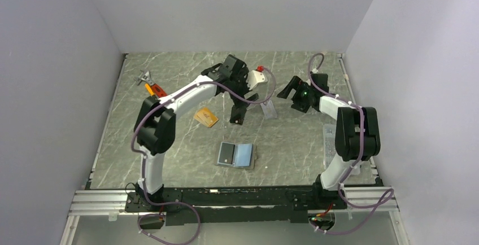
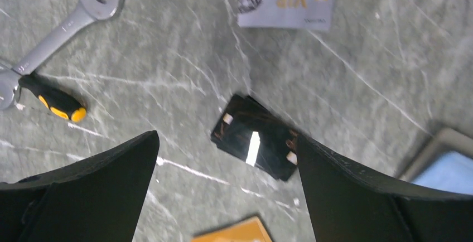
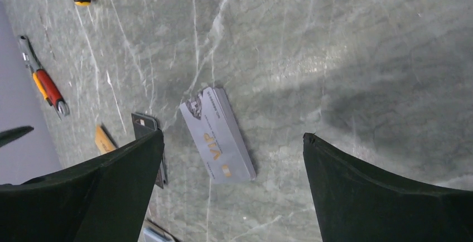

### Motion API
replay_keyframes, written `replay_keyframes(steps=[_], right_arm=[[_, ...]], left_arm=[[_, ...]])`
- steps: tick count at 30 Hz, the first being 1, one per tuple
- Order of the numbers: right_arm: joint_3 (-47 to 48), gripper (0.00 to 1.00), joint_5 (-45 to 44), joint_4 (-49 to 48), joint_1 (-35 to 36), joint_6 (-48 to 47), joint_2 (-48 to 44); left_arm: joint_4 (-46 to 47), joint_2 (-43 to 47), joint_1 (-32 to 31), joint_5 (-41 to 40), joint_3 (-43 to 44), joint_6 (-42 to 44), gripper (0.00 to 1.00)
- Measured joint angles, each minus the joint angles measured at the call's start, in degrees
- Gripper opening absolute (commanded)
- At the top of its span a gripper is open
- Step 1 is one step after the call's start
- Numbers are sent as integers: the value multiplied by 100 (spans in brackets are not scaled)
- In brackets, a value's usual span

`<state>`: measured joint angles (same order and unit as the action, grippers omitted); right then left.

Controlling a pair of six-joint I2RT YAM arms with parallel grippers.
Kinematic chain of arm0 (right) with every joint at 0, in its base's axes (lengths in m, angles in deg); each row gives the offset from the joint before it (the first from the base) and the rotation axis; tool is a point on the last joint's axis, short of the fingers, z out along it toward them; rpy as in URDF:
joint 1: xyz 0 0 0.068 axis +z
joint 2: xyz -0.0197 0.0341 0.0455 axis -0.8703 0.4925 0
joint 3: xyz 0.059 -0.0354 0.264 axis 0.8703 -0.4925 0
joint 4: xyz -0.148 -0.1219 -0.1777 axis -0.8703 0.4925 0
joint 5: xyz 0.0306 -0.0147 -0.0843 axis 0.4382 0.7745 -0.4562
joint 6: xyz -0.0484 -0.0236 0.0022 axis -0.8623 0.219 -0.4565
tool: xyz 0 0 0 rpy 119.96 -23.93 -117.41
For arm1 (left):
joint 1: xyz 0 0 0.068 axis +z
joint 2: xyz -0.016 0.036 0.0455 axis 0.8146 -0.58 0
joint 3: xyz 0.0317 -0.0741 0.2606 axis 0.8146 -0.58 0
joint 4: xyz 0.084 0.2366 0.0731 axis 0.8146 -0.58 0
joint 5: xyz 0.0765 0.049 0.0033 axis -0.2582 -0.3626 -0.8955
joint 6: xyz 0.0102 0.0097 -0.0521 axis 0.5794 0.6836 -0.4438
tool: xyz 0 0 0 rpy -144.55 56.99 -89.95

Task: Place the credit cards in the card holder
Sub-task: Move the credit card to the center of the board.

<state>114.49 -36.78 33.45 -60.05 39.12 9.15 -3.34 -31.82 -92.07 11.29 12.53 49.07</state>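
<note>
The card holder (image 1: pixel 236 155) lies open at the table's middle front, its light blue inside up; a corner of it shows in the left wrist view (image 2: pixel 446 161). The black card (image 1: pixel 237 113) (image 2: pixel 255 137) lies flat, below my left gripper. The orange card (image 1: pixel 206 117) (image 2: pixel 231 232) lies to its left. The silver-grey card (image 1: pixel 269 109) (image 3: pixel 218 136) lies below my right gripper. My left gripper (image 1: pixel 248 93) (image 2: pixel 226 158) is open and empty. My right gripper (image 1: pixel 286 90) (image 3: pixel 233 141) is open and empty. No white card shows.
A wrench (image 2: pixel 67 27) and a black-and-yellow screwdriver (image 2: pixel 56 100) lie at the back middle, with a red-handled tool (image 3: pixel 44 83) near the left wall. A clear plastic box (image 1: pixel 329 143) stands by the right arm's base.
</note>
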Motion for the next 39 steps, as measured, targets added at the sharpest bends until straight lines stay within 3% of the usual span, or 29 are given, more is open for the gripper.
replay_keyframes(steps=[6, 23, 33, 39], right_arm=[[463, 92, -33, -94, 48, -79, 579], [1510, 87, 61, -444, 199, -267, 1652], [1519, 70, -94, -367, 664, -463, 1674], [1703, 63, -769, 31, 1235, -592, 1674]], left_arm=[[297, -699, 20, 46, 542, -33, 99], [586, -774, 122, 415, 7, -26, 99], [570, -472, 136, 411, -503, -22, 98], [623, -118, 162, 413, -671, -17, 97]])
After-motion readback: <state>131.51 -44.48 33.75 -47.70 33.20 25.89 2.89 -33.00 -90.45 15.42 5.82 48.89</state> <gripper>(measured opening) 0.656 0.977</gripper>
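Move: The silver VIP cards lie about 6 cm to the right hand's left, roughly 1 cm farther out and some 5 cm lower. From the left hand they are about 11 cm to the right, 1 cm ahead and 12 cm down. The black cards sit almost under the left hand, about 1 cm to its left. The orange cards are some 15 cm left of that hand and 2 cm back, and the wrench is about 19 cm straight ahead of it. Forward about 7 cm and slightly down, the right hand runs out past the level of the silver VIP cards, then swings left some 7 cm and a little back around their far end, turning about 10 degrees counter-clockwise while its open fingers close by a third. The left hand, fingers wide open, edges 3 cm forward and right, sinks over the black cards to 6.5 cm below its start while drawing back, then rises 2.5 cm. ##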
